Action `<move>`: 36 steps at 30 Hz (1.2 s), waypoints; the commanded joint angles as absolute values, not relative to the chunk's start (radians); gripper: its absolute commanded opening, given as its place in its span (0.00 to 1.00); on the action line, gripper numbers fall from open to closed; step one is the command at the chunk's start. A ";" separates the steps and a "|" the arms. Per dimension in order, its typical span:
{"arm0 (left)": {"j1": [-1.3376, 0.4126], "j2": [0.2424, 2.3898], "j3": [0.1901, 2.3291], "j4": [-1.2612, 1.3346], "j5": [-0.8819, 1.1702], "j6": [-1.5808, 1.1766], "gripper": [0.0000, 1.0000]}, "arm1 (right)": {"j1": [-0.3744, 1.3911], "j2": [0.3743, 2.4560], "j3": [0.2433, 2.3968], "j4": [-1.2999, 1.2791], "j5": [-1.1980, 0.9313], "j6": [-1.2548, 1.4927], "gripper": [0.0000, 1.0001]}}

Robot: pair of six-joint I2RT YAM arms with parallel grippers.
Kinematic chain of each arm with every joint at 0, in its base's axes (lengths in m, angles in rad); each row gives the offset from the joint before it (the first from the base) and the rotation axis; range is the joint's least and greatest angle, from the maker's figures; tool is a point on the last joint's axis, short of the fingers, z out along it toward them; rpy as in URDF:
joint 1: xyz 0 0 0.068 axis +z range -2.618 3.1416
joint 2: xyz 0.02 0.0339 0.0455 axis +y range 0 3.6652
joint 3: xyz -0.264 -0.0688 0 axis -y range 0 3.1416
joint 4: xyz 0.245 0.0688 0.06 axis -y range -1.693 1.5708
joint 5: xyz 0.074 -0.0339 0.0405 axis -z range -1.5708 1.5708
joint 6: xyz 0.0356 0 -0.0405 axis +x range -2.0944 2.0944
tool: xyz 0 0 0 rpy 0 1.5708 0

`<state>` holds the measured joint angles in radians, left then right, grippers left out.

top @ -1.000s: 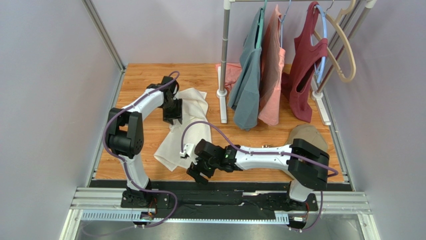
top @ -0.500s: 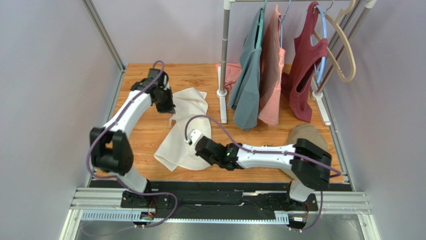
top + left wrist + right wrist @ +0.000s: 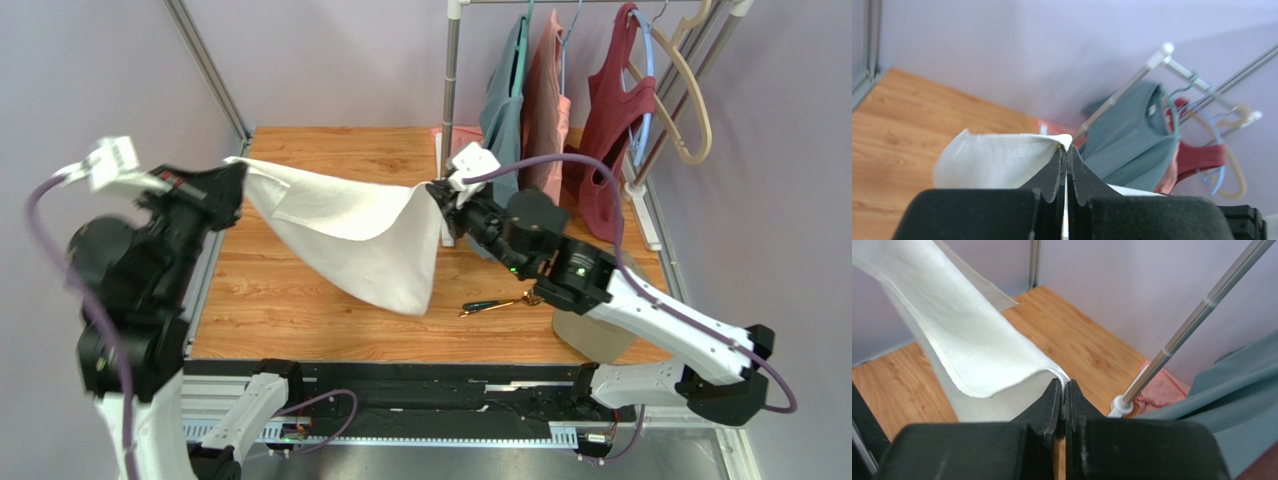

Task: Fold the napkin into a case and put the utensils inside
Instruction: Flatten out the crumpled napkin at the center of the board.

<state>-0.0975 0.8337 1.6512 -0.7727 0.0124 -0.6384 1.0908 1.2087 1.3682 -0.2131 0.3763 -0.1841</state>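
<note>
The cream napkin (image 3: 350, 230) hangs in the air, stretched between both arms, its lowest corner dangling near the wooden table (image 3: 300, 300). My left gripper (image 3: 238, 166) is shut on its left corner, and the cloth (image 3: 997, 160) folds over the fingertips. My right gripper (image 3: 437, 192) is shut on the right corner, with the napkin (image 3: 967, 350) sweeping away to the left. The utensils (image 3: 497, 303), dark handle and gold head, lie on the table under the right arm, right of the hanging cloth.
A clothes rack (image 3: 450, 100) stands at the back right with teal (image 3: 500, 150), pink and maroon (image 3: 610, 140) garments hanging. Its white foot (image 3: 443, 200) rests on the table beside a pink cloth (image 3: 1162, 390). A tan object (image 3: 600, 335) sits under the right arm.
Both grippers closed on the napkin's corners and raised it off the table, spreading it out in the air. The utensils now show on the bare wood.
</note>
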 commanded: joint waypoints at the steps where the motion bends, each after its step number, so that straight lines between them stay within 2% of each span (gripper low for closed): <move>1: -0.094 0.692 1.775 -0.819 -0.126 -0.678 0.00 | 1.094 1.089 1.446 -0.245 0.230 -0.247 0.00; 7: -0.094 0.569 1.783 -0.845 -0.164 -0.704 0.00 | 1.095 0.937 1.437 -0.261 0.043 -0.175 0.00; 12: -0.094 0.569 1.692 -0.845 -0.250 -0.729 0.00 | 1.086 0.980 1.427 -0.210 0.139 -0.187 0.00; 15: -0.094 0.615 1.606 -0.830 -0.359 -0.719 0.00 | 0.971 1.124 1.485 -0.200 0.068 -0.125 0.00; 17: -0.094 0.675 1.511 -0.758 -0.423 -0.700 0.00 | 0.852 1.250 1.503 -0.158 -0.064 -0.078 0.00; 22: -0.084 0.872 1.285 -0.554 -0.622 -0.696 0.00 | 0.703 1.561 1.601 -0.012 -0.185 -0.017 0.00; 23: -0.068 0.908 1.252 -0.513 -0.635 -0.698 0.00 | 0.690 1.682 1.627 -0.009 -0.196 -0.024 0.00; 26: -0.006 1.086 1.197 -0.421 -0.560 -0.750 0.00 | 0.654 1.862 1.776 0.008 -0.157 -0.029 0.00; 27: 0.032 1.141 1.192 -0.399 -0.558 -0.752 0.00 | 0.640 1.984 1.878 0.005 -0.140 -0.023 0.00; 29: 0.075 1.305 1.235 -0.431 -0.543 -0.814 0.00 | 0.617 2.102 2.018 -0.069 -0.074 -0.017 0.00; 30: 0.115 1.393 1.249 -0.417 -0.522 -0.808 0.00 | 0.612 2.220 2.151 -0.130 -0.057 -0.015 0.03; 31: 0.138 1.435 1.293 -0.413 -0.465 -0.790 0.00 | 0.606 2.267 2.236 -0.171 -0.043 -0.015 0.26; 32: 0.153 1.475 1.330 -0.429 -0.447 -0.773 0.09 | 0.603 2.314 2.300 -0.210 -0.055 -0.009 0.42; 33: 0.163 1.529 1.412 -0.466 -0.452 -0.764 0.20 | 0.603 2.357 2.350 -0.285 -0.049 -0.006 0.53; 34: 0.164 1.545 1.448 -0.554 -0.474 -0.746 0.43 | 0.607 2.355 2.382 -0.302 -0.029 -0.006 0.67; 36: 0.173 1.560 1.517 -0.592 -0.416 -0.701 0.62 | 0.607 2.332 2.340 -0.305 -0.002 0.029 0.76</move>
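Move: The napkin is already pinched at a corner by each hand and hangs between them. From the left hand, the clear board it goes to lies about 7 cm ahead, 10 cm to the right and 47 cm below; the left board rail is level with that hand, some 21 cm to its left. From the right hand that spot is roughly 4 cm ahead, 20 cm left, 37 cm down, with the rack pole's foot 22 cm ahead and 2 cm right, the utensils 5 cm back and 15 cm right. Back and up first, both hands draw the stretched napkin (left about 17 cm back, right about 8 cm back and 11 up), then sweep it fast forward and down some 35–40 cm over the board, bearing left. The left fingers tip down about 45 degrees, turning counter-clockwise; the right ones tip about 20. Both grippers open late, still well above the board, letting go of the corners. ##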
